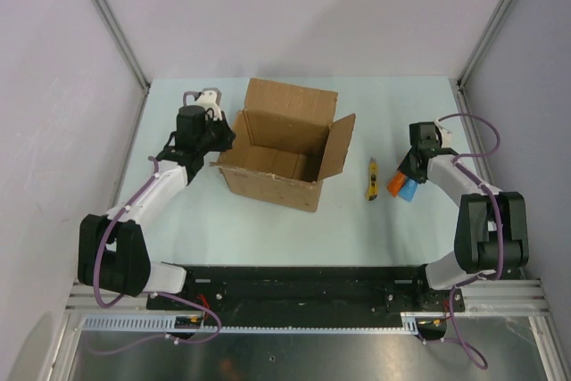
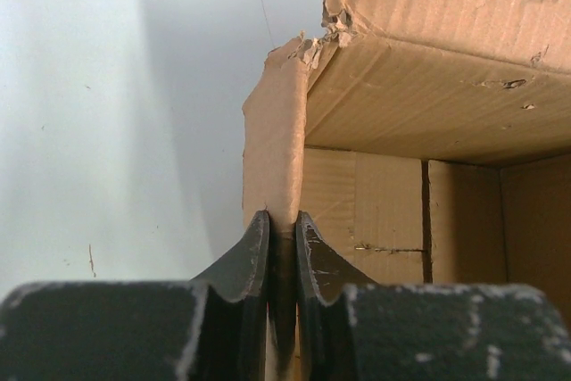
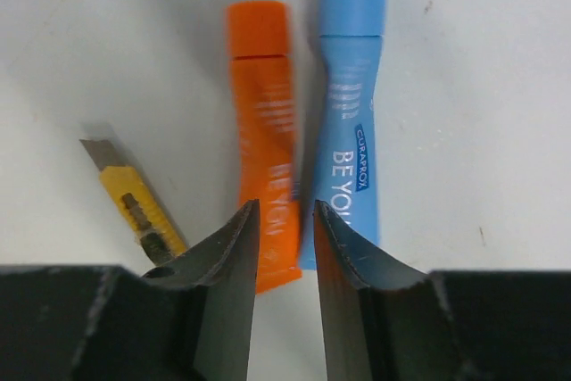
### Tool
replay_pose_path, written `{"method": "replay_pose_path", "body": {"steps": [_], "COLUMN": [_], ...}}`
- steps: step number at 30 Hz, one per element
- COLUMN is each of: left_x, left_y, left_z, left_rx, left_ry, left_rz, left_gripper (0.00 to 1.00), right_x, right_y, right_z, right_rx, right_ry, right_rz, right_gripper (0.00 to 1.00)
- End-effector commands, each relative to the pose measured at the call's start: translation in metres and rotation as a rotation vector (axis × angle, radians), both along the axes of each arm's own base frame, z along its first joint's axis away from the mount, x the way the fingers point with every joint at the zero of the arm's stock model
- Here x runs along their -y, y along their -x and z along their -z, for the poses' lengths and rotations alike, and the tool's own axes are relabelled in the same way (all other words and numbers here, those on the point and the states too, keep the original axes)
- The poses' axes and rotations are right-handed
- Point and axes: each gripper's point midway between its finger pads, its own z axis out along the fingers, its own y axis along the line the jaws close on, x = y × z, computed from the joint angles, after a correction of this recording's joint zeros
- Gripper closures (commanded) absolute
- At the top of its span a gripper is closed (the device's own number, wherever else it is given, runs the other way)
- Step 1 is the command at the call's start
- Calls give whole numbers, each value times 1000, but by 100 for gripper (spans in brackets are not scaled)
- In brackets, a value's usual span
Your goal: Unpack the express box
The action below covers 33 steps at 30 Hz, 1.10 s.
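Observation:
The express box (image 1: 281, 153) is a brown cardboard box standing open in the middle of the table, its flaps spread. My left gripper (image 1: 217, 138) is at its left side, shut on the edge of the left flap (image 2: 275, 140); the left wrist view shows the flap pinched between the fingertips, midway at my left gripper (image 2: 282, 220). My right gripper (image 1: 406, 176) is right of the box, a little open and empty (image 3: 285, 211), just above an orange tube (image 3: 263, 122) and a blue tube (image 3: 351, 104) lying side by side on the table.
A small yellow utility knife (image 1: 372, 179) lies between the box and the tubes, also in the right wrist view (image 3: 134, 202). White walls and metal frame posts (image 1: 111, 20) close the table at the back and sides.

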Motion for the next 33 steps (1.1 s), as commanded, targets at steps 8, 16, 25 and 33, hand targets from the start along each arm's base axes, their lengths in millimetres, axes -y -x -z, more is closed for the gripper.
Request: {"method": "replay_pose_path", "body": {"steps": [8,16,25,33], "left_x": [4,10,-12,-65], "left_y": [0,-2,11,55], "left_z": [-23,-61,-151,-194], "left_rx": [35,108,295,471], "left_ry": [78,125,178,71], "left_rz": [2,21,-26,-224], "left_gripper": [67,38,0,0], "right_x": [-1,-5,-3,20], "right_y": [-23,-35,-23,6], "right_z": [-40,-114,-176,-222], "right_rx": [156,338,477,577], "right_ry": [-11,-5,-3,60], "right_rz": [-18,-71,-60,40], "right_gripper": [55,41,15,7]}}
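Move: The box's left flap is already pinched between the left fingers, its middle about 1 cm ahead of them and 3 cm below. The box's middle lies some 13 cm to the left hand's right, 1 cm back and 7 cm lower. The orange tube is right at the right fingertips, about 1 cm ahead, 1 cm left and 2 cm below. From that hand the blue tube is level, 3 cm right, and the yellow knife level, 9 cm left, both on the table. The box's left flap is let go as the left fingers spread wide; that hand then climbs about 17 cm, drifting left and back late on, its fingers tipping up some 20 degrees. The orange tube is left beside the blue one: the right hand edges a centimetre forward, opens steadily and rises about as far, fingers also tipping up. ##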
